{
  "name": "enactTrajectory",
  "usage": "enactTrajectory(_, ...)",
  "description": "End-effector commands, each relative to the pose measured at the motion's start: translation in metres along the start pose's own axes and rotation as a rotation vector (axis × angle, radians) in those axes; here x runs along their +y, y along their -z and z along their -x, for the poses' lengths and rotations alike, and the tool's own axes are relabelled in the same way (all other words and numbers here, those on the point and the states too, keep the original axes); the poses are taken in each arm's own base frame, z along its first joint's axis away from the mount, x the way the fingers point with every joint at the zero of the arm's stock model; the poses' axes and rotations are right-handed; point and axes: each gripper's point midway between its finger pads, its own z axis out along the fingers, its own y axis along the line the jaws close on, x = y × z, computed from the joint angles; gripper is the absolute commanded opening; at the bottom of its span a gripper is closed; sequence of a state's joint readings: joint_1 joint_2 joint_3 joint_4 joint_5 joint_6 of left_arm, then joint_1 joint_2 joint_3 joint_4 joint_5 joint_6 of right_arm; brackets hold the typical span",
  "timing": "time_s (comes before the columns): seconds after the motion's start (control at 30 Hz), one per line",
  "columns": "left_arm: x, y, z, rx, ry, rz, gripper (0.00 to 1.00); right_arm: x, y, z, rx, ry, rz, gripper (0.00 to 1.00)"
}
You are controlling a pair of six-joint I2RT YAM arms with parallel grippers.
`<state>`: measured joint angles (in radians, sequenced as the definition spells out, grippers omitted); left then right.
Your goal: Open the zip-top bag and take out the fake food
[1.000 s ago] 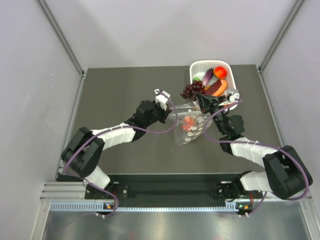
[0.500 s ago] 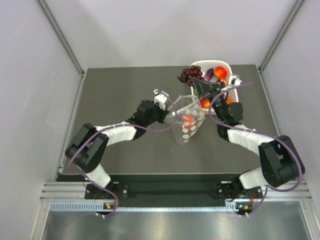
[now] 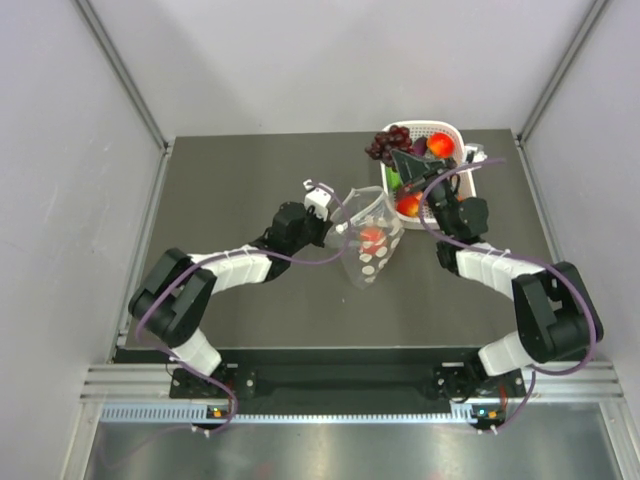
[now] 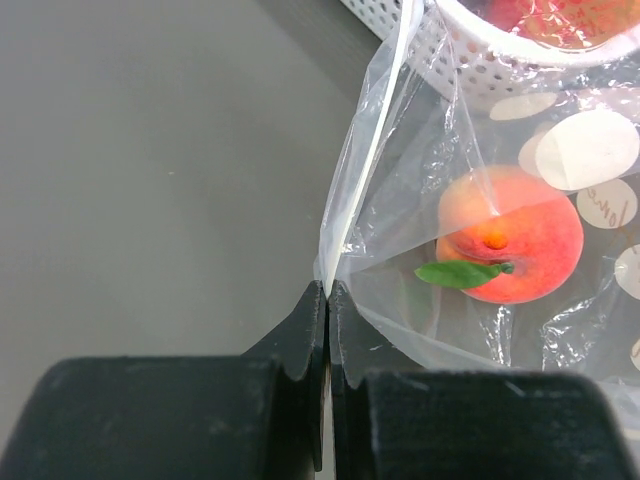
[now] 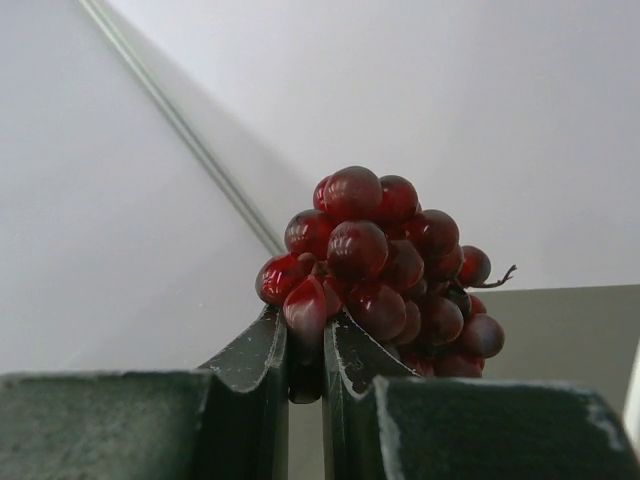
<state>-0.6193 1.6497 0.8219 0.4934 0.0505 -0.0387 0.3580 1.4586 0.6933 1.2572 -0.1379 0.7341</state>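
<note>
The zip-top bag [image 3: 370,248], clear with white dots, hangs mid-table with its mouth up. My left gripper [image 3: 335,224] is shut on the bag's left edge by the zip strip [image 4: 372,150]. In the left wrist view the closed left gripper [image 4: 327,287] pinches the film, and a peach-orange fruit [image 4: 512,245] with a green leaf lies inside the bag [image 4: 450,310]. My right gripper [image 3: 398,157] is shut on the dark grape bunch [image 3: 386,144], held in the air over the basket's left rim. In the right wrist view one grape sits wedged in the right gripper [image 5: 305,318] and the bunch [image 5: 390,262] stands above the fingertips.
The white lattice basket [image 3: 432,124] stands at the back right, right behind the bag. A red-orange fruit [image 3: 441,145], another red-orange one [image 3: 408,205] and a green piece [image 3: 393,180] lie in it. The basket wall [image 4: 470,45] shows close above the bag. Grey walls enclose the table.
My right gripper has carried the grape bunch up and back, from beside the bag's mouth to over the basket. The left gripper kept its hold; the bag shifted slightly.
</note>
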Motion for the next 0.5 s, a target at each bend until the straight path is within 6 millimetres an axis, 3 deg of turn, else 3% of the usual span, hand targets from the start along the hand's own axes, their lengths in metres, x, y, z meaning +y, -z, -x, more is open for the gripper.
enactTrajectory(0.0,0.016,0.014,0.028,-0.088,-0.003,0.089,0.00,0.042,-0.003,0.097,-0.326,0.126,0.216,0.00)
enactTrajectory(0.23,0.033,0.029,0.038,-0.112,0.000,0.165,0.00,-0.013,0.004,0.104,-0.298,0.152,0.119,0.00)
enactTrajectory(0.43,0.038,0.048,0.074,-0.157,-0.042,0.193,0.00,-0.078,0.000,0.078,-0.227,0.133,0.008,0.00)
enactTrajectory(0.47,0.036,0.053,0.091,-0.190,-0.046,0.188,0.00,-0.084,-0.003,0.078,-0.226,0.132,0.002,0.00)
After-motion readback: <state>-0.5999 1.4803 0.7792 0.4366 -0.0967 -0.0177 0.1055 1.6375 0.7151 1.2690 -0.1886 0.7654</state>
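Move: The white basket, where the held grapes are going, has its middle about 20 cm ahead of the right hand, 12 cm to its right and 29 cm below it. The apple in its near-left corner is some 14 cm ahead, 6 cm right. The peach in the bag lies 29 cm beneath, 4 cm ahead and 3 cm left. From the left hand, pinching the bag's mouth, that peach sits 5 cm ahead, 11 cm right, 7 cm down; the basket about 21 cm ahead, 26 cm right. Rightward and forward, about 9 cm and 7 cm, the right hand carries the pinched grapes towards the basket, sinking nearly 7 cm, mostly late, while its wrist swings some 10 degrees clockwise and tips a little down. The left hand keeps its pinch on the bag's mouth and draws it about 4 cm left and as much up, turning slightly counter-clockwise. ##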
